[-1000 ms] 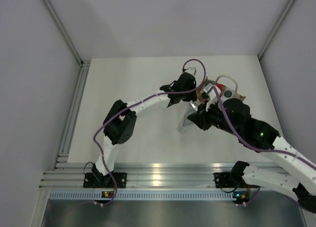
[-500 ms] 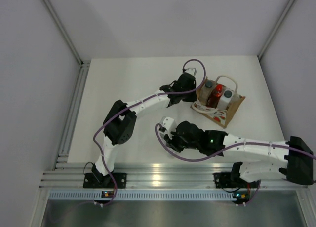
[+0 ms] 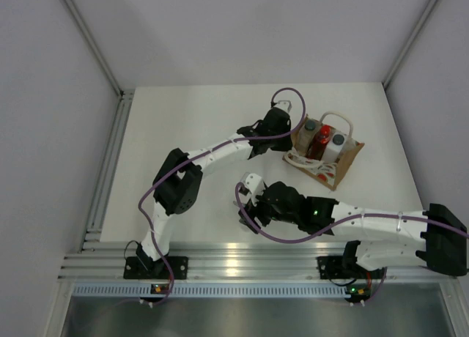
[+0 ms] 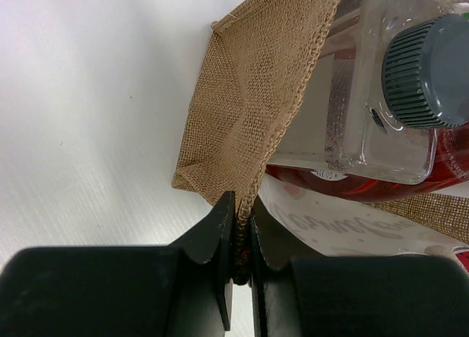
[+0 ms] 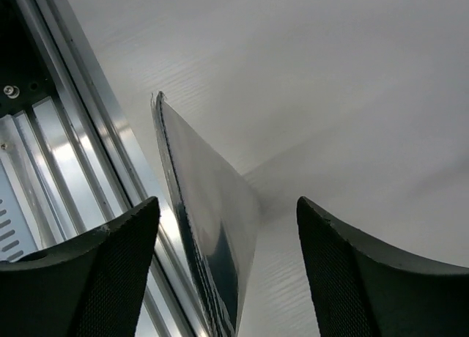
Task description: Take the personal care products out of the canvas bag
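The canvas bag [image 3: 347, 158] stands at the back right of the table, and my left gripper [image 3: 292, 140] is shut on its rim. The left wrist view shows the jaws [image 4: 242, 227] pinching the woven edge of the bag [image 4: 249, 80], with a clear bottle with a grey cap [image 4: 366, 95] and a red bottle [image 4: 410, 182] inside. From above, the grey-capped bottle [image 3: 311, 126], the red bottle [image 3: 322, 138] and a white bottle [image 3: 338, 142] sit in the bag. My right gripper [image 3: 248, 206] is open near the table's front edge. A shiny grey pouch [image 5: 212, 234] stands between its fingers, touching neither.
The metal rail [image 5: 66, 154] along the table's near edge lies just left of the pouch. The left arm [image 3: 212, 152] reaches diagonally across the middle of the table. White walls close in the table on three sides.
My right arm swung from the bag to the front of the table with the pouch, then opened its jaws. The left gripper has kept its hold on the bag rim.
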Available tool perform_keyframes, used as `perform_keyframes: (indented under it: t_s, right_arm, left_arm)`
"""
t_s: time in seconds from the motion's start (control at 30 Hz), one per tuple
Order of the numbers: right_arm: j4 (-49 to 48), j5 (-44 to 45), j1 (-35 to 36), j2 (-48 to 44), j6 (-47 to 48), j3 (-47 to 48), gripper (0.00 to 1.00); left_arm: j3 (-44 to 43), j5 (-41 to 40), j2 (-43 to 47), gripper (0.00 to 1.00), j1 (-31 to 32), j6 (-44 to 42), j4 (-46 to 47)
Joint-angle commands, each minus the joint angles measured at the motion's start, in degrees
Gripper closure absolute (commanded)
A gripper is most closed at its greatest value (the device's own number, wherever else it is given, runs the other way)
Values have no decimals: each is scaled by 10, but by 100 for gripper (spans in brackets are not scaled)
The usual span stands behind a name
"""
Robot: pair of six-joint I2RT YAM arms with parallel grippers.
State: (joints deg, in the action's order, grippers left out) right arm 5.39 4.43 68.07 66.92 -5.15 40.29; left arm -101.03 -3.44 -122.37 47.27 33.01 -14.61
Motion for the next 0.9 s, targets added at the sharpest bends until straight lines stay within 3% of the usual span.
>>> perform_keyframes:
  t_s: [0.0, 0.07, 0.4, 0.53, 0.67, 0.87]
  right_arm:
    - [-18, 3, -3, -34, 0, 14, 26]
    - [1, 8, -7, -51, 4, 26, 20]
    - [90, 33, -97, -159, 11, 84, 20]
    - [154, 145, -147, -174, -46, 139, 12]
    - [239, 239, -238, -174, -143, 181, 11]
    - [282, 231, -398, -173, -214, 182, 12]
  left_arm:
    - [4, -9, 37, 100, -5, -11, -27]
    - [4, -9, 37, 100, -5, -11, -27]
    - [4, -9, 39, 100, -4, -13, -28]
    - [5, -13, 42, 100, -5, -16, -27]
    - [7, -17, 47, 100, -5, -19, -28]
    - [3, -10, 47, 100, -5, -13, -28]
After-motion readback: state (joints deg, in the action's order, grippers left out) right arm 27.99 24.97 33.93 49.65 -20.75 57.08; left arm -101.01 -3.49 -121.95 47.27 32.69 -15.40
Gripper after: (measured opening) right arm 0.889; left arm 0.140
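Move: The white bottle stands at the right of the canvas bag's row, about 23 cm ahead of my right hand, 27 cm to its right and some 4 cm lower. The red bottle is 4 cm to the left of it and 2 cm farther out. The clear pouch is right between my open right fingers, its middle a few centimetres below them. From my left hand the white bottle is about 14 cm to the right, nearly level fore and aft, and a bit lower. I lift my right hand off the clear pouch first, almost straight up with its already parted fingers spreading wider, then swing it right and forward towards the bottles in the bag, ending about 21 cm farther right, 14 cm farther forward and 15 cm higher. On the way the wrist turns some 60 degrees clockwise. My left hand keeps its pinch on the bag's left edge. ##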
